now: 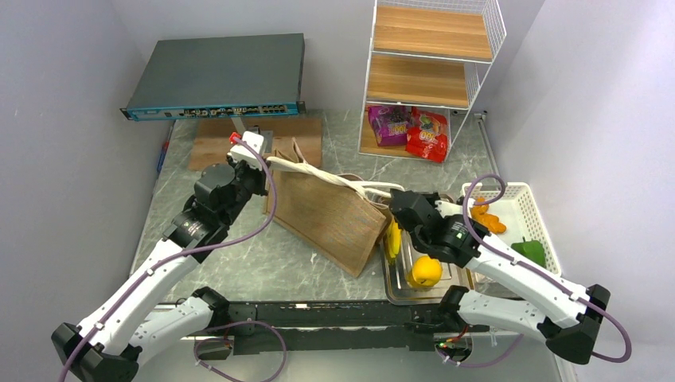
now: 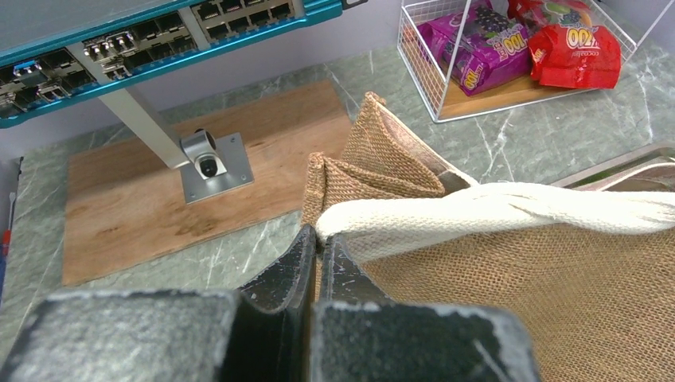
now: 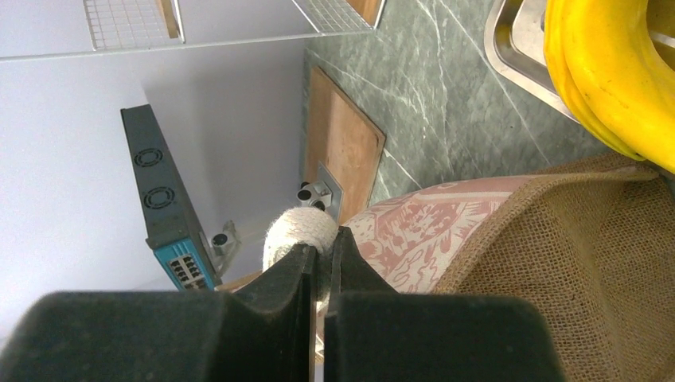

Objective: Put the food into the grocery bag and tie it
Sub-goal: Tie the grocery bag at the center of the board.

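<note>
The grocery bag [image 1: 330,215] is brown woven burlap with cream-white handles [image 1: 334,177] stretched across its top. My left gripper [image 1: 267,155] is at the bag's far left corner, shut on one handle [image 2: 493,211] right at its fingertips [image 2: 318,239]. My right gripper [image 1: 396,199] is at the bag's right end, shut on a rolled cream handle [image 3: 298,231] between its tips [image 3: 325,239]; the bag's patterned lining [image 3: 414,231] shows beside it. Food lies outside the bag: bananas [image 1: 393,239], a yellow fruit [image 1: 424,272], a red snack packet [image 1: 427,134] and a purple one [image 1: 388,123].
A metal tray [image 1: 398,293] holds the bananas right of the bag. A white basket [image 1: 517,191] at the right holds orange [image 1: 487,219] and green [image 1: 529,251] produce. A wire shelf [image 1: 430,64] stands at the back, a network switch [image 1: 215,76] above a wooden board [image 1: 211,143].
</note>
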Available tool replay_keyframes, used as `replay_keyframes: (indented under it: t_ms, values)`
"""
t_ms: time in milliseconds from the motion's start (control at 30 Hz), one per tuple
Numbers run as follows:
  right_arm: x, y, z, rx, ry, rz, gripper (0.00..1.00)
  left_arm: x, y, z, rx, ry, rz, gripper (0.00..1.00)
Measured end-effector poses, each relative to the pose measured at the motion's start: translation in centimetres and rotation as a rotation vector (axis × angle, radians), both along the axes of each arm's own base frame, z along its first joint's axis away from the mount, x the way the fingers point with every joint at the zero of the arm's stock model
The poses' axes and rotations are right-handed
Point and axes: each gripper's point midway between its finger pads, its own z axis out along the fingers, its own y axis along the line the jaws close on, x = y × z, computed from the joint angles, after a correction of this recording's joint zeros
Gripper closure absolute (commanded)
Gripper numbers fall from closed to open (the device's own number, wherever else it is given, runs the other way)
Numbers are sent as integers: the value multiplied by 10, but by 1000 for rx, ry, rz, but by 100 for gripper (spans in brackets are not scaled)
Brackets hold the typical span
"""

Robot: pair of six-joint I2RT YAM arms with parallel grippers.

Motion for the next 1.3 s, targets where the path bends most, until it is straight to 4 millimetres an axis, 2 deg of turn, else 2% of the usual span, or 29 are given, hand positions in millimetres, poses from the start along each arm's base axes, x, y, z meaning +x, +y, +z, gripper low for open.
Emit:
replay_keyframes:
  t_ms: [300,333,367,433,467,500,567,667,800,867,967,1033,1100,1133,1167,1233,1300]
  values:
    - [-7,-6,-6,18,-11,6,100,0,-1,0,-4,0,-13,100]
    - [-6,-14,-7,-16,-19,-22,100,1,1,0,-3,0,-7,100]
    - [-6,-17,-8,-33,-18,-31,100,8,25,1,33,-13,111,100]
    - [-8,-57,-18,-170,-5,-134,100,15,95,13,60,-55,408,100]
    - [-10,-72,-20,-233,-3,-174,100,13,121,18,65,-70,522,100]
    - [-12,-84,-20,-282,-5,-202,100,8,139,22,68,-83,606,100]
    - [-14,-98,-18,-346,-15,-238,100,1,154,29,68,-102,684,100]
    - [-12,-104,-12,-374,-45,-263,100,-4,161,34,58,-117,720,100]
    - [-8,-103,0,-421,-93,-242,100,-7,160,39,42,-135,699,99]
    - [-3,-97,5,-433,-123,-207,100,-9,155,44,28,-151,660,84]
    - [5,-84,9,-467,-163,-147,100,-10,142,52,8,-182,571,50]
    - [11,-72,13,-487,-188,-101,100,-8,130,57,2,-198,496,36]
    - [16,-62,20,-502,-210,-61,100,-3,112,58,-10,-202,397,26]
    - [19,-57,23,-512,-220,-39,100,0,101,56,-11,-195,338,14]
    - [21,-52,24,-521,-228,-22,100,4,89,54,-11,-183,278,8]
    - [25,-43,27,-545,-240,19,100,10,65,49,-14,-159,159,2]
    - [28,-34,28,-566,-250,56,100,16,40,42,-32,-124,39,1]
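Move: The handles are stretched between my two closed grippers. The middle of their twist lies about 18 cm right of my left hand, 3 back and 3 lower; from my right hand it is 14 cm left, 3 ahead, 2 higher. From the left hand, the grocery bag's middle is about 15 cm right, 6 back and 15 down, the wooden board 12 ahead, 7 left and 28 below. The bananas sit some 16 cm below my right hand, 3 back. I keep pulling the handles taut, then my left hand springs about 16 cm left, turning 40 degrees counter-clockwise, its handle coming out of the shut fingers; it rises, swings back some 12 cm right and opens wide. My right hand keeps its grip, jerks 10 cm right, then returns left about 7 cm, rising forward with its left side rolling down. ##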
